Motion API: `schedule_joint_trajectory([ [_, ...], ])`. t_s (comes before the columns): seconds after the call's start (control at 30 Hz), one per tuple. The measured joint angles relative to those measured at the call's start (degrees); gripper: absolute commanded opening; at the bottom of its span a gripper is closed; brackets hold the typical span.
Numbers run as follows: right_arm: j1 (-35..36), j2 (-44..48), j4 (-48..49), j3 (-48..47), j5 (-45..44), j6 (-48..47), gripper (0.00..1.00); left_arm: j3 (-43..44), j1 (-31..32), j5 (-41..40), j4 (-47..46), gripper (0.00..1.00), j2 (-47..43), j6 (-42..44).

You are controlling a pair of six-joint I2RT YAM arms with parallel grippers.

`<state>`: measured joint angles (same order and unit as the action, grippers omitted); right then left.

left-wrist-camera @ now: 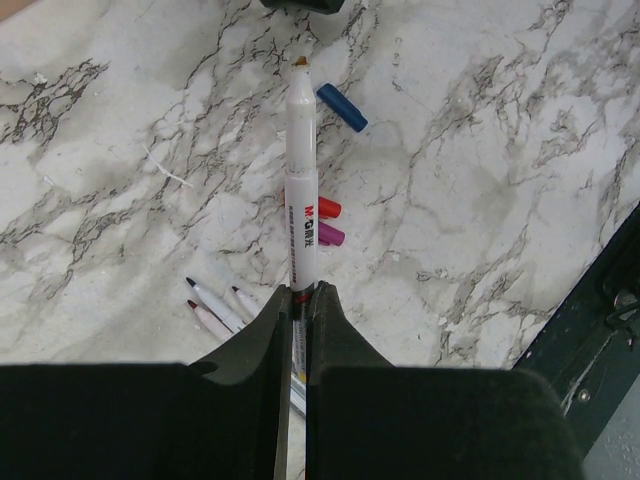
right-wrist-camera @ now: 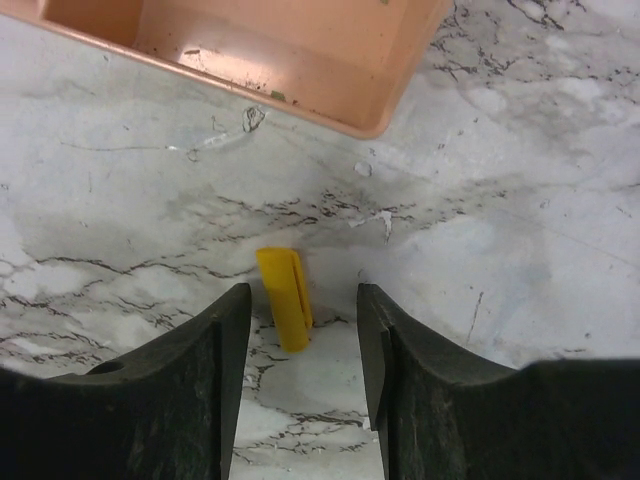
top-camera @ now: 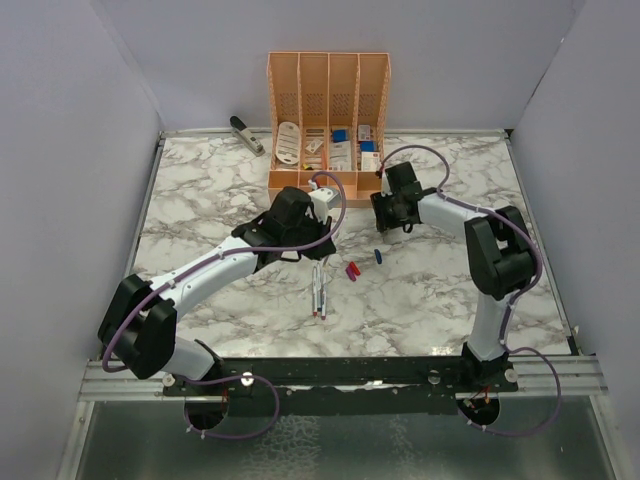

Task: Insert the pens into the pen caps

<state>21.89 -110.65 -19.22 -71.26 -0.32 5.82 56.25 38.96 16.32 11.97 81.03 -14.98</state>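
My left gripper (left-wrist-camera: 300, 296) is shut on a white pen (left-wrist-camera: 301, 180) that juts out ahead of the fingers, its small tip bare, above the marble table. Beyond it on the table lie a blue cap (left-wrist-camera: 342, 107), a red cap (left-wrist-camera: 329, 208) and a purple cap (left-wrist-camera: 331, 235). More uncapped pens (left-wrist-camera: 214, 309) lie to the left of the fingers, the same pens (top-camera: 319, 292) showing mid-table in the top view. My right gripper (right-wrist-camera: 303, 300) is open low over the table. A yellow cap (right-wrist-camera: 285, 297) lies between its fingers, closer to the left one and untouched.
A peach organiser (top-camera: 328, 110) with white and blue items stands at the back centre, its corner (right-wrist-camera: 300, 70) just beyond my right gripper. A grey stapler (top-camera: 246, 133) lies at the back left. The table's black front rail (left-wrist-camera: 590, 330) runs along the front centre.
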Motion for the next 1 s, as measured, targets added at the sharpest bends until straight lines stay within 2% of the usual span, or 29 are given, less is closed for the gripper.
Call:
schedule_joint_trajectory([
  [0.27, -0.1, -1.3, 0.2, -1.6, 0.4, -0.3, 0.31, 0.2, -0.7, 0.0, 0.1, 0.00, 0.0, 0.4],
  [0.43, -0.2, -1.2, 1.1, -1.0, 0.6, -0.2, 0.28, 0.2, -1.0, 0.0, 0.1, 0.00, 0.0, 0.4],
  [0.67, -0.1, -0.1, 3.7, 1.4, 1.0, 0.0, 0.19, 0.2, -1.4, 0.0, 0.0, 0.00, 0.3, 0.3],
  [0.77, 0.0, 0.2, 4.1, 1.8, 1.1, 0.0, 0.02, 0.2, -1.5, 0.0, 0.0, 0.00, 0.7, 0.3],
  [1.0, 0.5, 0.4, 3.8, 2.0, 0.9, 0.3, 0.01, 0.2, -1.9, 0.0, -0.4, 0.00, 1.0, 0.3],
])
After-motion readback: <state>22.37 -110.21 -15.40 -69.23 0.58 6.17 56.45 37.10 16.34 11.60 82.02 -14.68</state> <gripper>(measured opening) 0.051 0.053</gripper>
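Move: The yellow cap lies just between my open right fingers, barely 1 cm to the left of centre and about 1 cm lower. From that hand the box's near right corner is some 7 cm straight ahead, the blue cap about 8 cm back and 2 cm left, the red cap 11 cm back and 7 cm left. From my left hand, which already holds a pen, the yellow cap is roughly 14 cm ahead, 14 cm right and 14 cm below. I close my right fingers from about half open until they pinch the yellow cap from both sides, staying low at the table. As they shut, that hand edges forward barely 1 cm, comes back again and drifts just under 1 cm left. My left hand keeps its pen and eases about 1 cm forward and a little left, high above the table. ##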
